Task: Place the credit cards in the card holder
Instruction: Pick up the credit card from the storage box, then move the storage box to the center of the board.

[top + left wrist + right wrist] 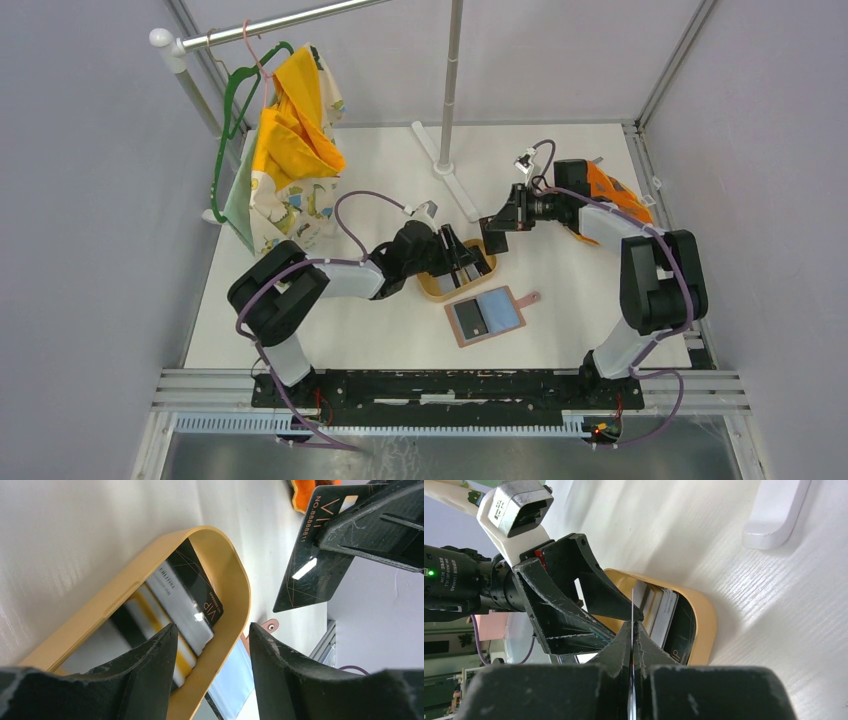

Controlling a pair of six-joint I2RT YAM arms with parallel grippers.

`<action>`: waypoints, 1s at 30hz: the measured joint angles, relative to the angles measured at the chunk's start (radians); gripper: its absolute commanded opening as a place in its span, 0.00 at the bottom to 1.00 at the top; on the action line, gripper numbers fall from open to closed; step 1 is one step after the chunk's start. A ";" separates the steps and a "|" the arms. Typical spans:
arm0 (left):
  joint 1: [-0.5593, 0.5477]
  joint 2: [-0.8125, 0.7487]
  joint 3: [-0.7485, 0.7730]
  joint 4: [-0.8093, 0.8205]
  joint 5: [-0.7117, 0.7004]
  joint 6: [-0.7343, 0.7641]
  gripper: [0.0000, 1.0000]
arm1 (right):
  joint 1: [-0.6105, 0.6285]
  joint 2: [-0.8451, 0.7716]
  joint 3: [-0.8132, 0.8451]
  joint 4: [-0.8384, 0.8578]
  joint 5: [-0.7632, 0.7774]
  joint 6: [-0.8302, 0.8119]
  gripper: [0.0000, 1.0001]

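Note:
The card holder [497, 311] lies open on the table, blue-grey side up, with a dark card [470, 319] in its left half. Its strap tab [270, 626] shows in the left wrist view. Behind it, an oval wooden tray [487, 266] holds several credit cards: a black VIP one [200, 582], a white one [181, 606] and a yellow-striped one [150, 616]. My left gripper [212, 636] is open, low over the tray's end, one finger inside the rim and one outside. My right gripper [632, 629] is shut on a black credit card [310, 565], held in the air just above the tray.
A yellow patterned cloth [293, 135] hangs on a green hanger [232, 110] at the back left. A rack pole [451, 80] with a white foot [447, 165] stands behind the tray. An orange object [617, 192] lies behind my right arm.

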 measured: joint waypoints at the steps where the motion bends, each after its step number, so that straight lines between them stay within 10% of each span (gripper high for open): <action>1: 0.000 0.000 0.001 0.002 0.000 0.002 0.61 | -0.002 -0.002 0.000 -0.003 0.002 -0.005 0.00; 21: 0.000 -0.594 -0.291 0.183 -0.007 0.291 0.60 | -0.003 -0.285 -0.175 0.147 -0.227 -0.187 0.00; 26: 0.003 -0.606 -0.296 0.182 0.076 0.407 0.86 | -0.001 -0.366 -0.280 0.249 -0.282 -0.191 0.00; 30: 0.004 -0.567 -0.386 0.335 0.175 0.407 0.86 | 0.012 -0.376 -0.310 0.293 -0.307 -0.191 0.00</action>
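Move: The card holder, lying open, is where the black credit card in the right fingers goes: about 16 cm back from the right hand, 4 cm to its left and 9 cm below. The storage box with the other cards lies some 7 cm back, 9 cm left of that hand; the orange cloth about 6 cm ahead, 18 cm right. From the left hand the card holder is roughly 9 cm back, 5 cm right and 5 cm down. The black credit card, still pinched in the shut right fingers and already clear of the box, is drawn back about 9 cm towards the card holder and raised some 6 cm, rising first, as that wrist rolls. The left hand leaves the storage box, up about 13 cm, back and left, tipping its fingers up nearly level and opening wider late on. ##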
